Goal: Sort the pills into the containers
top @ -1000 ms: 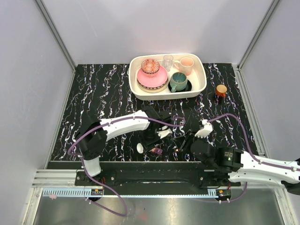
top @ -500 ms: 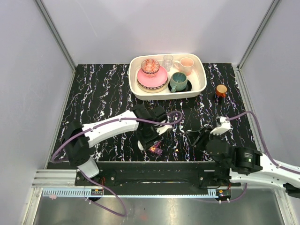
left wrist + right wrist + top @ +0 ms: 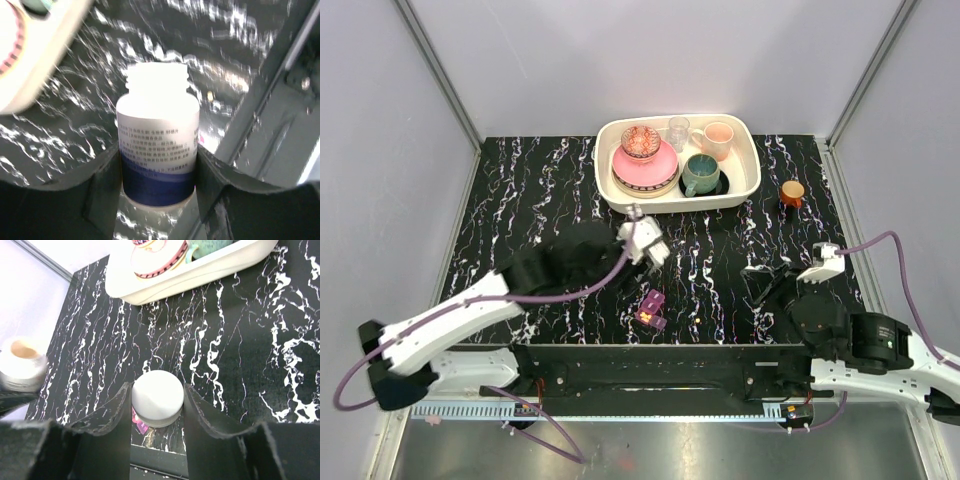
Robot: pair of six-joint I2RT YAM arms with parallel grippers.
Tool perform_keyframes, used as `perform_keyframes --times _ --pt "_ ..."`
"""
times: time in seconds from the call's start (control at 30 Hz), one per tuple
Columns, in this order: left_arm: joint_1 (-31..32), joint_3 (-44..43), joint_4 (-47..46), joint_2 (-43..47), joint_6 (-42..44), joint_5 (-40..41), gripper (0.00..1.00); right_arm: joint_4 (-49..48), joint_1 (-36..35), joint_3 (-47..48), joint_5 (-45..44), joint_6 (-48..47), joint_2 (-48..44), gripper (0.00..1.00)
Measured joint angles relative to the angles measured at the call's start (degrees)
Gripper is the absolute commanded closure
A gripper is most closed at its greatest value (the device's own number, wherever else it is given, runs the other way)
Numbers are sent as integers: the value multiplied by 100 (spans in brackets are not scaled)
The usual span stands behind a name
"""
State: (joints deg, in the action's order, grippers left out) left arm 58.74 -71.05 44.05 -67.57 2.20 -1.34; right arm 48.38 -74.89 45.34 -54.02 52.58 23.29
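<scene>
My left gripper (image 3: pixel 159 156) is shut on a white bottle (image 3: pixel 157 125) with a blue band, its mouth uncapped. In the top view this gripper (image 3: pixel 645 250) hangs above the table's middle, behind the magenta pill box (image 3: pixel 650 308). My right gripper (image 3: pixel 157 396) is shut on the bottle's white cap (image 3: pixel 156 395) and sits to the front right (image 3: pixel 767 285). A corner of the pill box (image 3: pixel 137 424) shows under the cap. One tiny orange pill (image 3: pixel 210 94) lies loose on the table, right of the box (image 3: pixel 707 320). The bottle's open mouth (image 3: pixel 20 362) shows orange inside.
A cream tray (image 3: pixel 745 190) of crockery stands at the back centre, with its rim (image 3: pixel 45 60) close to the left gripper. A small brown, orange-lidded jar (image 3: pixel 792 192) stands at the back right. The metal frame rail (image 3: pixel 650 365) runs along the near edge.
The left arm has lifted the bottle away from the pill box and swung it toward the back. The right arm has drawn back to the right with the cap.
</scene>
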Motion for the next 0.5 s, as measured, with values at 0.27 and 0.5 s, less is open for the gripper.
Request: perform_keyframes --times 0.27,0.5 --pt "17 2973 -5370 2459 409 1071 100 0 0 299 -9 -446 -33 100" --pt "17 3053 -7508 2492 662 1362 100 -13 0 367 177 -654 -221 100"
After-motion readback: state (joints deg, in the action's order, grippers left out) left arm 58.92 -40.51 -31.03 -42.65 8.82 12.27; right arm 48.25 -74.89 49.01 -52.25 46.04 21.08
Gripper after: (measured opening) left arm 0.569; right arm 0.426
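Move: The pink pill box lies almost under the left hand, which holds the open bottle: about 22 cm below, 3 cm to its right and 2 cm back. One loose pill is some 14 cm right and 5 cm back; the cap in the right hand is about 26 cm right, 2 cm ahead and nearly level in height. From the right hand, the pill box lies about 23 cm left, 1 cm back and 24 cm down. Left hand swings the held bottle up some 19 cm from the pill box, fingers tilting upward 70 degrees. ##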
